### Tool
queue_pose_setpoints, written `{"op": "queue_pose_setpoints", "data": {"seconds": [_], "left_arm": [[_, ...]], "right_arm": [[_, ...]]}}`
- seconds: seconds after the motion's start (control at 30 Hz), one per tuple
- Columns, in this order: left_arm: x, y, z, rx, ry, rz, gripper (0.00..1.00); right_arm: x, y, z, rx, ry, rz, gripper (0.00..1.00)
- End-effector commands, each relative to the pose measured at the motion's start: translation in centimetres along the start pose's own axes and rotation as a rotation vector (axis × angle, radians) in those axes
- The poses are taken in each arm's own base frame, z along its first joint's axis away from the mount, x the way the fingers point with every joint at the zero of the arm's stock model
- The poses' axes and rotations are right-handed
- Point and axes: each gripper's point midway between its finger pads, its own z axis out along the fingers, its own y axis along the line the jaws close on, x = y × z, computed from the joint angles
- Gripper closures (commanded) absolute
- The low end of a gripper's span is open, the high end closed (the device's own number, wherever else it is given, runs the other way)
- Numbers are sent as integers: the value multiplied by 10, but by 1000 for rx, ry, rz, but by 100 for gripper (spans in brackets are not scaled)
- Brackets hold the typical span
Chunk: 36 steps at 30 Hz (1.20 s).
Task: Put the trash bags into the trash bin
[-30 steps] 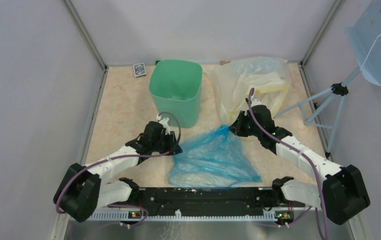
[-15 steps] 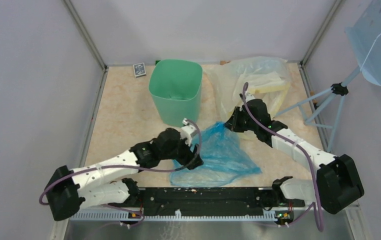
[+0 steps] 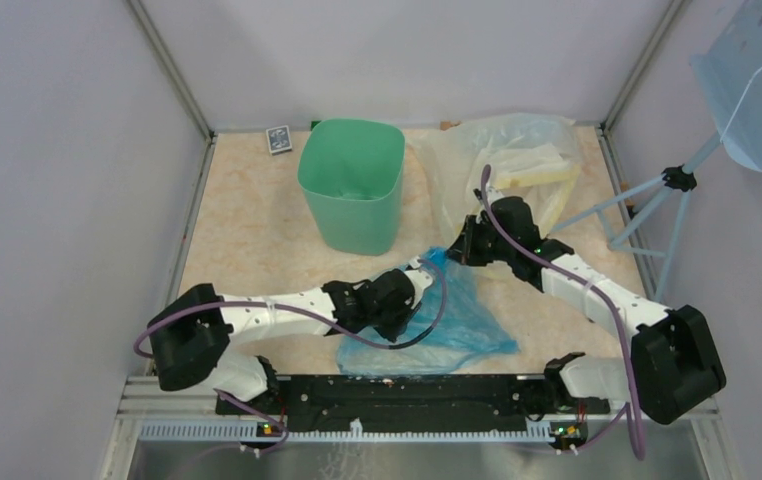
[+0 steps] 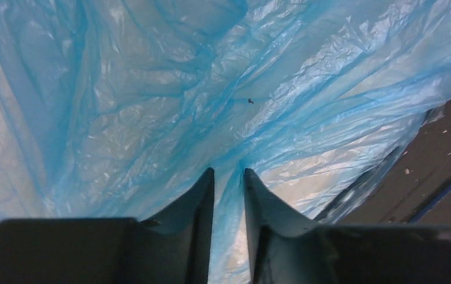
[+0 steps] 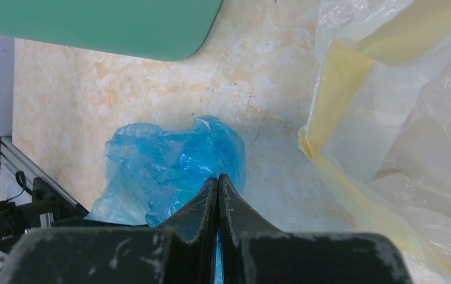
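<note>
The blue trash bag (image 3: 462, 322) lies crumpled on the table in front of the mint-green trash bin (image 3: 352, 185), which stands upright. My right gripper (image 3: 462, 250) is shut on the bag's far corner, and blue film shows between its pressed fingers (image 5: 218, 180). My left gripper (image 3: 415, 288) reaches across onto the bag's left part. In the left wrist view its jaws (image 4: 229, 173) stand a narrow gap apart, with a pleat of the blue bag (image 4: 170, 100) running between them. The bin's wall (image 5: 105, 23) shows at the top of the right wrist view.
A large clear bag with yellow bands (image 3: 517, 170) lies right of the bin, close behind my right gripper. A small card box (image 3: 277, 138) sits at the back left. A tripod (image 3: 657, 205) holding a perforated panel stands at the right. A black rail (image 3: 397, 390) borders the near edge.
My left arm swung right from beside the bin onto the blue bag; its jaws widened, then narrowed around a fold. The right gripper shifted slightly, still holding the bag's corner.
</note>
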Motion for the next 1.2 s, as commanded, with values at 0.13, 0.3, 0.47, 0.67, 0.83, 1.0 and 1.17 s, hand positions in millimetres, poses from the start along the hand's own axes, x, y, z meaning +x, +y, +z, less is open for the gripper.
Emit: {"op": "queue_pose_setpoints", "data": {"seconds": [0.13,0.3,0.47,0.67,0.83,1.0,1.17], "left_arm": [[-34,-42,-36,211,-154,24,98],[-54,-49,-80,279,-308,11,100],[-59,-47,-102,283,-357,-9,100],[-90,-43,-151,263,-488,-41,100],[-122,-41,-203,268,-651,-22,100],[-160,-28,-267,178,-762,-16,100],[-199,-29,-349,168,-914,34,100]], "right_arm": [[-29,7,-4,12,-41,-54,100],[-31,1,-4,54,-34,-63,100],[-29,-2,-2,63,-32,-58,100],[-46,19,-23,21,-69,-46,100],[-81,50,-68,-17,-175,-89,100],[-119,82,-114,-42,-260,-158,100],[-158,99,-127,-21,-307,-198,100]]}}
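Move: A fold of the blue trash bag lies right at the left fingertips, roughly 1 cm below and 1 cm back; the right hand already pinches the bag's far corner. The green trash bin stands about 24 cm ahead of the left hand, 9 cm to its left and some 8 cm higher. From the right hand, the bin is about 10 cm ahead, 20 cm left and roughly level, and the white bag about 17 cm ahead, 12 cm right and 7 cm lower. The blue bag's fold is pinched as the left fingers close fully, the hand edging about 3 cm back, then rising some 34 cm with a brief slowing partway; its fingers swing up from steeply down towards the right. The right hand keeps its grip on the far corner nearly in place, then late on lifts about 20 cm, tipping its fingers up some 20 degrees. ##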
